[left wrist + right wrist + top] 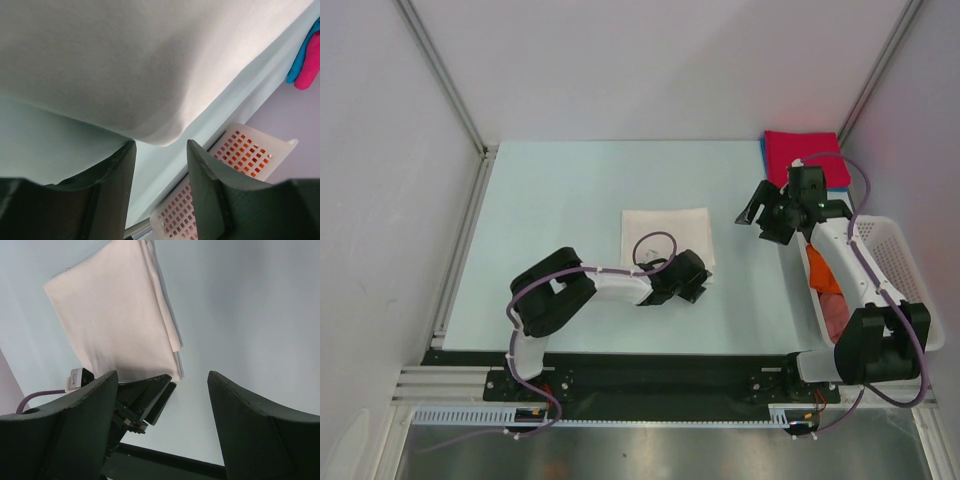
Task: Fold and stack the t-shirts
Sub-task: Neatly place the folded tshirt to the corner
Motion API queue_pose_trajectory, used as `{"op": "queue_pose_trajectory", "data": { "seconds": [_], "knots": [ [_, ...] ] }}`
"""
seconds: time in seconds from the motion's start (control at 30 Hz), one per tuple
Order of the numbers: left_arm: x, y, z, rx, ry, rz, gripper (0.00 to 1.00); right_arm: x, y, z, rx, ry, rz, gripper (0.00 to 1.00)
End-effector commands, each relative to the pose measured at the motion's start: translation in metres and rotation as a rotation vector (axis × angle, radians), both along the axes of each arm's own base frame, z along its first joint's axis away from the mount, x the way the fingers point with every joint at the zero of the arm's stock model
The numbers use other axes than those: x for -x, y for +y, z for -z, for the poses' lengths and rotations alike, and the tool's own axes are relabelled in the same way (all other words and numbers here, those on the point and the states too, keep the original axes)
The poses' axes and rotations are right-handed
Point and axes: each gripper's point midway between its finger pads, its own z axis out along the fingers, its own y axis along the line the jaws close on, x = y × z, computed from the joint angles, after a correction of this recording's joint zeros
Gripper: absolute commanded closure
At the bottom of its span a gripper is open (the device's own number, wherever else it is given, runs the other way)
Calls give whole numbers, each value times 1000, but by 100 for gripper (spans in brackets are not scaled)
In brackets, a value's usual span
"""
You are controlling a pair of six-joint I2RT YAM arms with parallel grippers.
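A white t-shirt (665, 235) lies folded square mid-table; it also shows in the left wrist view (140, 65) and the right wrist view (115, 315). My left gripper (703, 283) is open and empty, low at the shirt's near right corner, its tips (160, 150) just short of the cloth edge. My right gripper (753, 218) is open and empty above the table right of the shirt (162, 375). A pinkish-red folded t-shirt (802, 158) lies on a blue one (840, 185) at the far right. An orange t-shirt (823, 275) lies in the basket.
A white lattice basket (895, 265) stands along the right edge beside my right arm, with pinkish cloth (837, 315) in its near end. It shows in the left wrist view (240, 150). White walls enclose the table at the back and on both sides.
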Motion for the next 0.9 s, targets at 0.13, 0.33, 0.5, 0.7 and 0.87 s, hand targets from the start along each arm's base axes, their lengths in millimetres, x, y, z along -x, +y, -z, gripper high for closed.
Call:
{"op": "queue_pose_trajectory", "data": {
  "seconds": [0.13,0.33,0.5,0.7,0.87],
  "knots": [
    [-1,40,48,-65,174,-302,60,-13,-1,-3,16,-7,-25,21],
    [-15,33,38,-49,130,-259,75,-19,7,8,-1,38,-91,16],
    [-30,23,13,-11,72,-164,100,-32,18,25,-48,108,-218,0],
    [-42,19,-26,61,35,-68,100,-50,37,51,-156,193,-343,0],
    [-54,18,-50,106,10,-40,100,-64,55,62,-275,218,-411,0]
  ]
}}
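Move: The folded white t-shirt's near right corner lies between the left hand's open fingers, about 1 cm ahead and 1 cm below. From the right hand, the shirt's far right corner is roughly 12 cm ahead, 13 cm left and 16 cm down; the red folded stack is some 28 cm ahead and 17 cm right, the white basket about 8 cm back and 26 cm right. Left fingers pinch and drag near corner 4 cm forward-left; right opens wider, sinking 8 cm and forward towards shirt. ##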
